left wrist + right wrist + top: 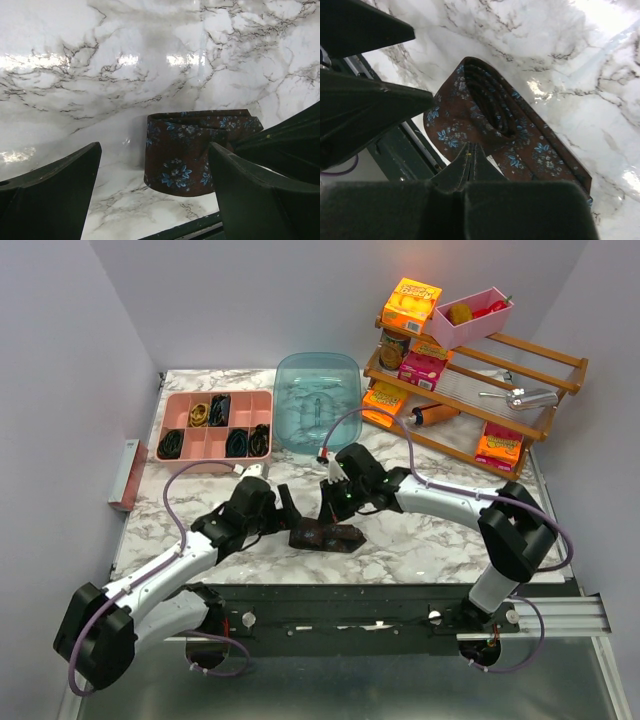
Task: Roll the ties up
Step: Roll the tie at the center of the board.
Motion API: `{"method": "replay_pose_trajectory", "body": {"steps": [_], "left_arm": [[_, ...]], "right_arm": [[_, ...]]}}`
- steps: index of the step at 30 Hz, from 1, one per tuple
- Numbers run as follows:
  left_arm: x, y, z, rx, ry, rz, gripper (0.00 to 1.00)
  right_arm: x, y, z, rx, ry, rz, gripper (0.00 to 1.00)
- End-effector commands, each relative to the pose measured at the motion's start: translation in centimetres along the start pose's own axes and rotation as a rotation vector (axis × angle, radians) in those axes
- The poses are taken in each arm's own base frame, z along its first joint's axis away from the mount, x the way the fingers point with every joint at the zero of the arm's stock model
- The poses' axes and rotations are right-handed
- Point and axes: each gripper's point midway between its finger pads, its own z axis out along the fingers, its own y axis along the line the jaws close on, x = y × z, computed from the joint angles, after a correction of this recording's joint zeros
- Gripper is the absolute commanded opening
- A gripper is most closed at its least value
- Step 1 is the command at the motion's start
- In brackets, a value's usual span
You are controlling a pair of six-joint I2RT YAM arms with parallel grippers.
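Note:
A dark brown tie (pixel 325 536) with small blue flowers lies rolled into a flattened coil near the table's front edge. In the left wrist view the tie (pixel 185 155) sits between the wide-apart fingers of my left gripper (pixel 155 146), which is open and touches nothing. My left gripper (pixel 292 515) stands just left of the coil. From the back right comes my right gripper (pixel 333 508). The right wrist view shows that gripper (pixel 471 146) shut, its tips right over the tie (pixel 490 107) beside the coil's open centre. Whether the tips press on the fabric I cannot tell.
A pink divided tray (pixel 185 397) at the back left holds several dark rolled ties (pixel 237 443). A blue translucent tub (pixel 317 400) stands behind the grippers. A wooden rack (pixel 540 430) with food boxes fills the back right. The black front rail (pixel 380 605) runs just below the tie.

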Motion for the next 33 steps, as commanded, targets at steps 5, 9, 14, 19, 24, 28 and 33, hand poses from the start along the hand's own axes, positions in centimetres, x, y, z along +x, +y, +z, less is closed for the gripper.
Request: {"method": "replay_pose_trajectory", "body": {"steps": [5, 9, 14, 19, 24, 28, 33], "left_arm": [[1.8, -1.6, 0.7, 0.217, 0.039, -0.122, 0.96], [3.0, -1.4, 1.0, 0.259, 0.055, -0.161, 0.96], [3.7, -1.7, 1.2, 0.317, 0.055, -0.194, 0.95], [4.9, -1.9, 1.7, 0.365, 0.079, -0.225, 0.91], [5.0, -2.3, 2.0, 0.397, 0.083, -0.23, 0.82], [5.3, -2.5, 2.1, 0.42, 0.086, -0.244, 0.73], [5.2, -2.6, 2.4, 0.427, 0.079, -0.247, 0.59]], "right_arm": [[-0.6, 1.8, 1.4, -0.052, 0.019, -0.021, 0.0], [0.1, 1.3, 2.4, -0.043, 0.049, -0.016, 0.01], [1.5, 0.3, 3.1, -0.02, 0.082, 0.004, 0.0], [1.9, -0.3, 3.6, -0.004, 0.089, 0.016, 0.0], [2.3, -1.0, 3.7, 0.019, 0.094, 0.028, 0.0], [2.8, -1.4, 3.9, 0.036, 0.1, 0.038, 0.0], [2.9, -1.5, 3.9, 0.038, 0.102, 0.044, 0.0]]}}
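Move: The rolled end of the tie lies about 4 cm back and 4 cm right of the left hand, some 5 cm below it; its flat tail is about 13 cm right, 5 cm back and slightly lower, and the teal bin some 27 cm ahead and 8 cm right. From the right hand, the rolled end is roughly 4 cm left, 3 cm back and 4 cm below, the tail 4 cm right and 4 cm back. The left hand drops about 4 cm and eases back, then slides right to the rolled end while rolling some 25 degrees, left side dipping, until its wide-open fingers straddle the roll and begin to close on its sides. The right hand, still shut, shifts a little left and then sinks about 3 cm, bringing its fingertips down onto the roll's right-hand edge beside the left fingers. ##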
